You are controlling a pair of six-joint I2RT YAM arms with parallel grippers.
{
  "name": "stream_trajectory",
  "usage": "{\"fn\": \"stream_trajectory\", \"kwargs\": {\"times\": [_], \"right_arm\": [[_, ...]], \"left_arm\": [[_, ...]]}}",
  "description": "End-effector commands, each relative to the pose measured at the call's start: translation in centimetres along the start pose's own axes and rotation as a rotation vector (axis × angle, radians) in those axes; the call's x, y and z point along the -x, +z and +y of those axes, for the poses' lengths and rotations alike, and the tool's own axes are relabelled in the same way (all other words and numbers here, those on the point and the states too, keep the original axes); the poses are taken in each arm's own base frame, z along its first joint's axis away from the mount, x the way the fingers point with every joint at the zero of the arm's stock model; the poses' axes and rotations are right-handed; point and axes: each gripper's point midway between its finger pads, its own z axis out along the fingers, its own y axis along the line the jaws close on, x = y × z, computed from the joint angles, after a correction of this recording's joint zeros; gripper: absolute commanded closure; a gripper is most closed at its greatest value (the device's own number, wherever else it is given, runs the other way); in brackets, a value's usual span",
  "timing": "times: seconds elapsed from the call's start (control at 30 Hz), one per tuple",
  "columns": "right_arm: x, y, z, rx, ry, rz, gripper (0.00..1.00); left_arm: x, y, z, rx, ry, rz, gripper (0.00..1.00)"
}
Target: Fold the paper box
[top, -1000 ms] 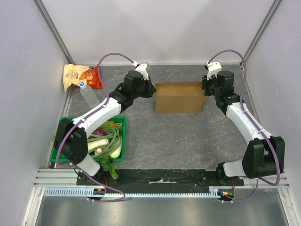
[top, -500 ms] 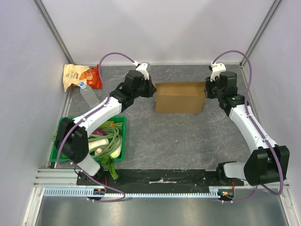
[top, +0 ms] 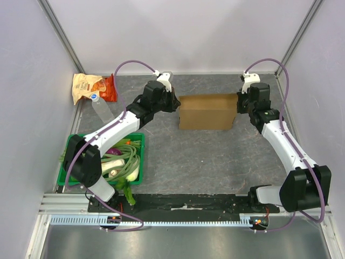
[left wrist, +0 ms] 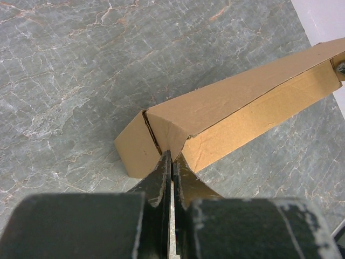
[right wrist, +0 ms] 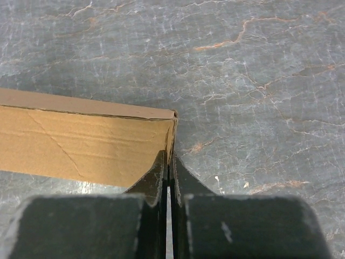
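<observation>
The paper box is plain brown cardboard and lies on the grey table between my two arms. In the top view my left gripper is at its left end and my right gripper at its right end. In the left wrist view the box runs away to the upper right, and my left gripper is shut with the folded end corner pinched at its tips. In the right wrist view my right gripper is shut on the thin end wall of the box.
A green crate of vegetables stands at the near left beside the left arm. An orange-and-tan snack bag and a clear bottle lie at the far left. Enclosure walls stand on three sides.
My right gripper has closed onto the box's right end wall after shifting a little right. The box has edged slightly to the right. The left gripper holds as before.
</observation>
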Motion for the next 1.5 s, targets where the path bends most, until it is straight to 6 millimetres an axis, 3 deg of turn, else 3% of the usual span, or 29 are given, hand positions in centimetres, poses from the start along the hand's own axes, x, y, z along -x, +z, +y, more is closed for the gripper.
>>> {"fn": "stream_trajectory", "kwargs": {"times": [0.0, 0.07, 0.17, 0.3, 0.33, 0.37, 0.4, 0.43, 0.47, 0.5, 0.63, 1.0, 1.3, 1.47], "right_arm": [[0.1, 0.6, -1.1, -0.121, 0.058, -0.049, 1.00], [-0.7, 0.1, -1.8, -0.218, 0.067, -0.055, 1.00], [-1.7, -0.7, -0.9, -0.259, 0.120, -0.078, 1.00], [-1.4, -1.0, 0.3, -0.203, 0.169, -0.121, 1.00], [-1.0, -1.2, 0.5, -0.191, 0.164, -0.126, 0.97], [0.8, -1.6, 0.6, -0.172, 0.150, -0.158, 0.92], [1.2, -1.8, 1.2, -0.141, 0.135, -0.141, 0.81], [1.9, -2.1, 1.3, -0.134, 0.127, -0.139, 0.77], [3.9, -2.6, 1.4, -0.127, 0.112, -0.158, 0.73], [3.9, -2.8, 1.9, -0.099, 0.099, -0.138, 0.64], [4.6, -3.3, 2.1, -0.081, 0.066, -0.111, 0.54], [3.2, -3.5, 0.8, -0.148, 0.037, -0.070, 0.61], [3.5, -4.9, 0.4, -0.151, 0.027, -0.094, 0.48], [3.1, -4.7, -1.3, -0.176, 0.034, -0.077, 0.48]], "left_arm": [[-1.1, 0.2, -0.2, -0.008, 0.009, 0.052, 0.98], [-1.2, 0.3, -0.3, -0.010, 0.007, 0.055, 0.98], [-1.2, 0.3, -0.4, -0.012, -0.005, 0.053, 0.98], [-1.4, 0.6, -0.6, -0.017, -0.011, 0.057, 0.98], [-1.3, 0.5, -0.6, -0.016, -0.012, 0.055, 0.98], [-1.4, 0.5, -0.5, -0.011, -0.008, 0.056, 0.98], [-1.4, 0.4, -0.4, -0.006, -0.007, 0.054, 0.98], [-1.4, 0.4, -0.3, -0.004, -0.005, 0.053, 0.98], [-1.3, 0.3, -0.3, -0.002, -0.002, 0.049, 0.98], [-1.2, 0.3, -0.3, -0.002, 0.000, 0.049, 0.98], [-0.9, 0.0, -0.3, 0.000, 0.004, 0.041, 0.98], [-0.6, -0.2, -0.4, 0.002, 0.011, 0.039, 0.98], [-0.8, 0.1, -0.5, -0.002, 0.011, 0.045, 0.98], [-0.6, -0.2, -0.5, 0.001, 0.013, 0.039, 0.98]]}}
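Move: Both hands are already on the box, the right fingers pinching the wall at its right end and the left fingers its left end. The box's middle lies about 12 cm to the right hand's left, level with it and some 4 cm below. From the left hand it is about 12 cm right, level, 4 cm down; the water bottle lies some 32 cm left of that hand and 2 cm farther out, about 6 cm below. Clockwise by some 10 degrees and slightly back, the right hand swings the pinched right end of the box, then opens to about half and rises about 5 cm off the wall, drifting a little left. It ends hovering just above that corner, fingers apart, easing back towards the robot. The left hand stays put and keeps its pinch on the left end. ##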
